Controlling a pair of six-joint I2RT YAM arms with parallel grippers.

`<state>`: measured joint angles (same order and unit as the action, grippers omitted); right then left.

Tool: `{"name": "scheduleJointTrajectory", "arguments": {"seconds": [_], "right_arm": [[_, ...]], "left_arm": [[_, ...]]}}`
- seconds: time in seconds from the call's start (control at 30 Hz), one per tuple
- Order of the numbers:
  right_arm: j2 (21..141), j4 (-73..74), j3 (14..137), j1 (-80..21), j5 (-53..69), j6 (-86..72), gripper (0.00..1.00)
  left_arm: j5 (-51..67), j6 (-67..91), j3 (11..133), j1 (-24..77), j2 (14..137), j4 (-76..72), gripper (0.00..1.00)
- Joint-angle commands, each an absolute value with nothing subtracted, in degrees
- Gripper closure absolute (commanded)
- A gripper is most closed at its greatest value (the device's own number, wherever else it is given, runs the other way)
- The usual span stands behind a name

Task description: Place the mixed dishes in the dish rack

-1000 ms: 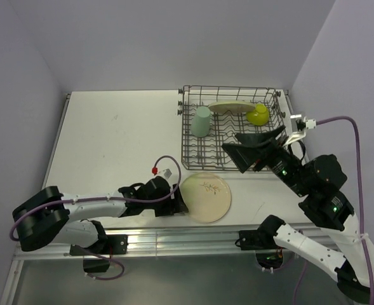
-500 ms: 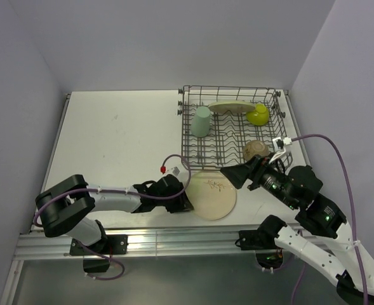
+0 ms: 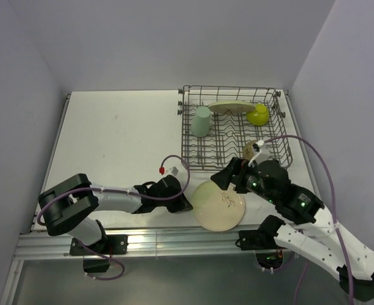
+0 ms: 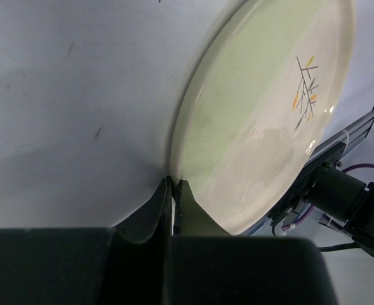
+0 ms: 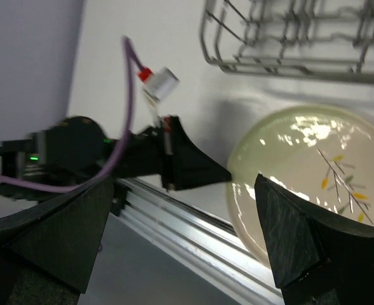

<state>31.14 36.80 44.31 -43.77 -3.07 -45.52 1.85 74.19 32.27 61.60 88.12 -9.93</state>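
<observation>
A cream plate [image 3: 220,206] with a dark leaf sprig lies at the table's front edge, its near rim reaching over the rail. My left gripper [image 3: 188,204] is shut on its left rim; the left wrist view shows both fingers [image 4: 159,203] pinching the plate's [image 4: 263,114] edge. My right gripper [image 3: 227,179] hangs open high above the plate's far side, its jaws wide apart with nothing between them [image 5: 183,184]. The dish rack [image 3: 282,136] holds a mint cup [image 3: 201,121], a second plate [image 3: 232,107] on edge, a lime bowl [image 3: 258,114] and a brownish cup [image 3: 253,150] half hidden by my right arm.
The aluminium rail [image 3: 174,238] runs along the table's front edge right under the plate. The rack's near wire wall [image 5: 288,60] stands just behind the plate. Walls close the table in on the left, back and right.
My left gripper has closed on the plate's rim, and the plate has shifted right toward the front edge. My right arm has swung down from over the rack to above the plate.
</observation>
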Motion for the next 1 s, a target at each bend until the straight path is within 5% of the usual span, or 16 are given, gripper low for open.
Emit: {"name": "scheduleJointTrajectory", "arguments": {"seconds": [0.0, 0.43, 0.97], "right_arm": [[33.6, 37.2, 41.1, -46.8, -4.9, -49.4, 0.0], [47.7, 41.1, 45.3, -62.5, -20.0, -53.9, 0.0], [29.3, 33.1, 26.9, -63.5, -14.0, -70.1, 0.0]], "left_arm": [[0.4, 73.9, 28.6, 62.7, 87.6, -3.8, 1.0], [-9.1, 76.2, 25.4, 63.1, 70.8, 13.3, 1.0], [-17.2, 76.1, 35.2, 63.0, 55.4, 33.6, 1.0]]}}
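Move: The left hand has its shut fingers on the left rim of the last plate, whose centre lies about 10 cm to its right, level fore-and-aft and 1 cm lower. The right hand hangs open almost straight over that same centre, some 21 cm above it. From the right hand, the dish rack's middle is roughly 35 cm ahead and 10 cm right, the tan bowl 21 cm ahead and 17 cm right, both about 15 cm lower. Leftward, gathering speed, the left hand draws the plate along by its pinched left rim for about 12 cm, easing back 2 cm early on, then rising 2 to 3 cm late while rolling its left side up some 15 degrees. The right hand sinks about 11 cm and draws back 5, swaying left and back again, and tips down towards the plate's right side with its fingers wide open. ##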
